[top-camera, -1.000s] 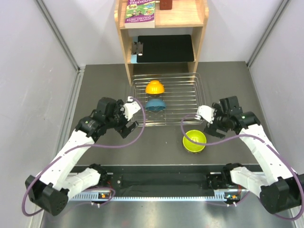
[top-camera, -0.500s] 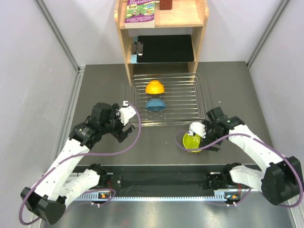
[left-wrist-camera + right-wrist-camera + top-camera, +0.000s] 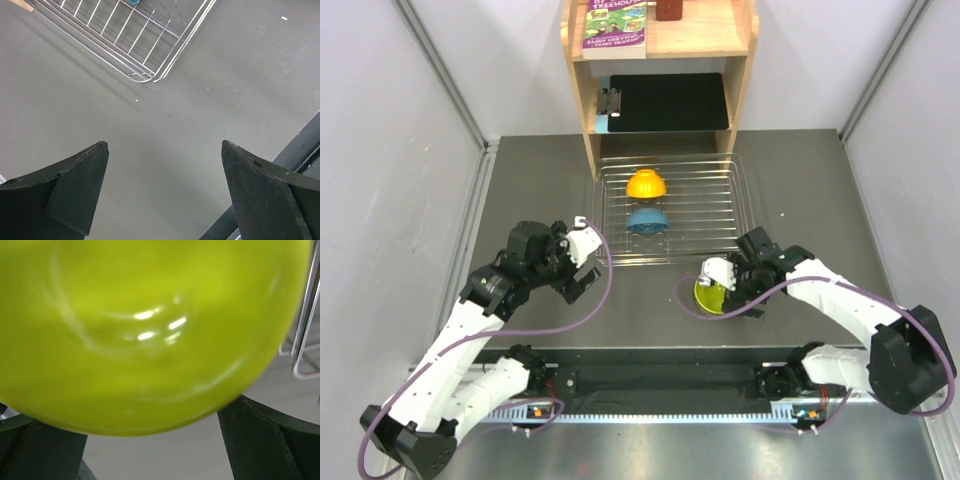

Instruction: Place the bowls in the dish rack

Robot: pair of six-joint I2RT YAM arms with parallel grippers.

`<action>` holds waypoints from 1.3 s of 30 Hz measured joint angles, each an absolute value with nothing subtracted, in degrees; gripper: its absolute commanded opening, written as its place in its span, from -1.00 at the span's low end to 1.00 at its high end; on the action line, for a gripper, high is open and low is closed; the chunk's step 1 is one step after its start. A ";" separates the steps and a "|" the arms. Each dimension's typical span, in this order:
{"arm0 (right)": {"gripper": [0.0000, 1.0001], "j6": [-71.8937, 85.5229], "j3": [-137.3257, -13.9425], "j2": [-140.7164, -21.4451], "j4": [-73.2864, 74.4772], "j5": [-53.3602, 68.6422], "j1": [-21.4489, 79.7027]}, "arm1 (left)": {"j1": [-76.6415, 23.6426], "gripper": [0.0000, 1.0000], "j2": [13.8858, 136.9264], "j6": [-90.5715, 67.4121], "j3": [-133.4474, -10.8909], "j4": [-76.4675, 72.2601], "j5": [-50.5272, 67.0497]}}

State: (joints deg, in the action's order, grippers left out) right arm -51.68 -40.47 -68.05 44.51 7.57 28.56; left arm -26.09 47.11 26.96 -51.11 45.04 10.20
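The dish rack (image 3: 741, 205) lies at the table's middle back, with an orange bowl (image 3: 646, 184) and a blue bowl (image 3: 647, 220) standing in it. A lime-green bowl (image 3: 704, 296) rests on the table just in front of the rack's right corner. My right gripper (image 3: 724, 286) is open low at that bowl's right side. In the right wrist view the bowl (image 3: 150, 330) fills the picture, and my right gripper (image 3: 145, 440) is pushing it left, with the bowl in front of both fingers. My left gripper (image 3: 586, 262) is open over bare table off the rack's front left corner (image 3: 150, 50); nothing lies between my left gripper's (image 3: 164, 147) fingers.
A wooden shelf unit (image 3: 588, 110) stands behind the rack, with a black pad (image 3: 670, 100) on its lower shelf and a book (image 3: 616, 25) on top. A black rail (image 3: 660, 380) runs along the near edge. Grey walls close in both sides.
My right gripper has swung left and down from beside the rack to the lime-green bowl's right side, staying open. My left gripper has drawn back a little from the rack's front left corner.
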 measured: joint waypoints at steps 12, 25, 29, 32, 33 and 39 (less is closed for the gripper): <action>0.99 -46.81 -40.58 -73.30 36.32 6.96 36.49 | -26.09 0.98 45.21 26.98 -50.06 45.71 9.56; 1.00 -45.19 -44.80 -79.09 33.67 5.48 43.20 | -26.09 0.98 44.49 27.00 -49.21 46.78 9.10; 0.99 -44.42 -47.27 -80.79 33.47 5.43 45.28 | -26.09 0.98 44.23 26.92 -48.73 46.74 7.73; 0.99 -43.72 -49.30 -82.04 33.36 5.41 46.94 | -26.02 0.98 43.72 26.70 -48.47 46.70 6.00; 0.99 -43.57 -50.06 -82.72 33.32 5.41 47.62 | -25.96 0.98 43.44 26.68 -48.40 46.61 5.52; 0.99 -43.20 -52.71 -86.21 32.16 4.95 51.29 | -25.41 0.98 41.71 26.48 -47.72 46.24 3.53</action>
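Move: The green bowl stands against the open right fingers, its middle about 7 cm to their left, neither ahead nor back, and about level in height. From the right hand the dish rack's middle is some 25 cm ahead and 19 cm left; the blue bowl in it is about 22 cm ahead and 26 cm left, the orange one roughly 10 cm beyond the blue. From the left hand the green bowl lies some 33 cm right, 2 cm ahead and 15 cm below. With fingers wide open, the right hand keeps pushing the green bowl by its right side, sweeping about 14 cm left along the table in front of the rack, dipping a little over 1 cm and coming back up as it turns some 15 degrees counter-clockwise. The left hand, open and empty, eases roughly 3 cm left, mostly near the end. ##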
